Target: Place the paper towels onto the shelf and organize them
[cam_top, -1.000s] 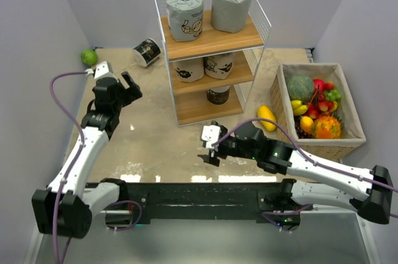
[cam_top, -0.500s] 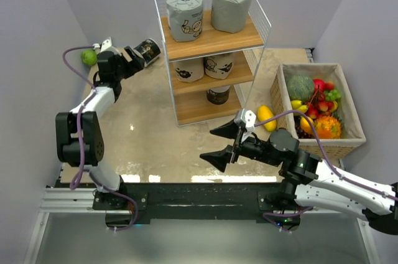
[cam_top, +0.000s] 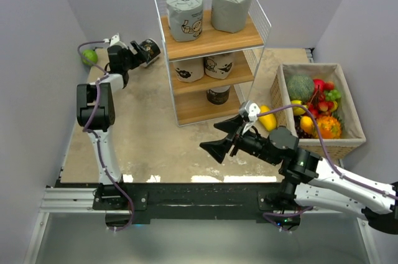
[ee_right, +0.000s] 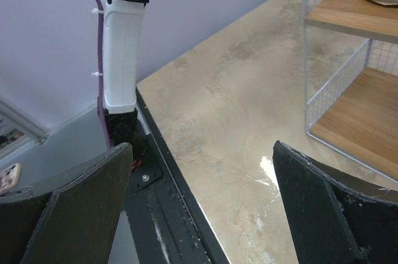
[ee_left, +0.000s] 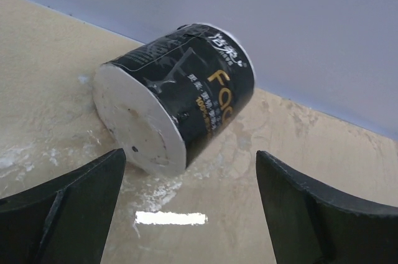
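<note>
A black paper towel roll with gold print [cam_top: 148, 50] [ee_left: 180, 99] lies on its side at the table's back left, white end facing my left gripper. My left gripper [cam_top: 135, 54] [ee_left: 189, 214] hovers just short of it, open, nothing between the fingers. The shelf [cam_top: 211, 40] [ee_right: 348, 121] stands at the back centre. Two grey rolls [cam_top: 232, 5] stand on its top board, two beige printed rolls [cam_top: 189, 70] on the middle board and a black roll [cam_top: 217, 94] on the bottom board. My right gripper [cam_top: 209, 136] [ee_right: 202, 214] hangs wide open and empty over the table in front of the shelf.
A green fruit [cam_top: 89, 56] lies in the back left corner behind the left arm. A woven basket [cam_top: 311, 68] of fruit stands at the right, a yellow fruit [cam_top: 266, 117] beside it. Walls close in on the left, back and right. The left arm's white link [ee_right: 121, 58] shows in the right wrist view.
My left arm has reached to the back left, up to the black roll on the table. My right gripper has opened wide and risen, pointing left.
</note>
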Robot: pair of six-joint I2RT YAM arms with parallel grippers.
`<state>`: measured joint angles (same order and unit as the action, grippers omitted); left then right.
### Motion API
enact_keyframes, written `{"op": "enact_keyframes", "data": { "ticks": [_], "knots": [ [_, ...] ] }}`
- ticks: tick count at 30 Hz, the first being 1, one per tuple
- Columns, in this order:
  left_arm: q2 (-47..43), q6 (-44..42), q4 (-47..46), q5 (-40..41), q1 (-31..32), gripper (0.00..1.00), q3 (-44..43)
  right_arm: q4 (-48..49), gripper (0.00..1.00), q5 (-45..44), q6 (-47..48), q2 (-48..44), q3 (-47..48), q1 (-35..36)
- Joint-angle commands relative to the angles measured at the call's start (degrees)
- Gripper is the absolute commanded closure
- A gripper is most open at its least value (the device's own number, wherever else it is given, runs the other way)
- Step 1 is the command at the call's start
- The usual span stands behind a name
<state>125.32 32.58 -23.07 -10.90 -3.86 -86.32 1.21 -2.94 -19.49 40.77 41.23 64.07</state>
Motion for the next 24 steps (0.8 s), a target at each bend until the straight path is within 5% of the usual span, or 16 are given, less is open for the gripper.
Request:
{"op": "enact_keyframes", "data": {
  "ticks": [1,13,19,24],
  "knots": [
    [4.7,2.7,-6.1,-2.4,-0.5,0.09,-6.0,1.1,0.01,-4.2,1.9,3.3,4.7,0.0],
    [16.9,7.1,-10.1,-6.1,-0.4,0.16,-19.3,0.4,0.01,-4.4,4.8,12.8,10.6,0.0],
    [19.4,10.0,-11.1,-9.5,-0.5,0.36,-22.8,1.1,0.01,-5.2,5.2,14.6,11.4,0.0],
    [11.5,8.7,-10.3,-9.8,-0.6,0.54,-15.5,-0.9,0.02,-6.1,4.0,15.9,13.2,0.0]
  ]
}}
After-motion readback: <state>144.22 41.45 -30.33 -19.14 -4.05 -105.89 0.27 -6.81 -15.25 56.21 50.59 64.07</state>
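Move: The dark paper towel roll lies tipped on its side some 9 cm ahead of the open left hand, about 2 cm to its right and 4 cm lower, its white end facing the hand. The green ball sits roughly 27 cm to that hand's left and 6 cm ahead; the shelf's bottom board is about 15 cm back and 34 cm right, 9 cm lower. From the right hand the roll lies roughly 57 cm ahead, 38 cm left and 24 cm down. The left hand dips about 3 cm while reaching some 7 cm forward onto the near end of the dark roll, then eases about 2 cm right and a little up as it rolls its left side down and closes from wide open to about half, pinching the roll's near rim with one finger against the white end face, at the core, and the other on the black wrapper. Meanwhile the right hand, empty and still wide open, drifts about 5 cm forward and left over the bare table in front of the shelf, its own left side dipping slightly. ##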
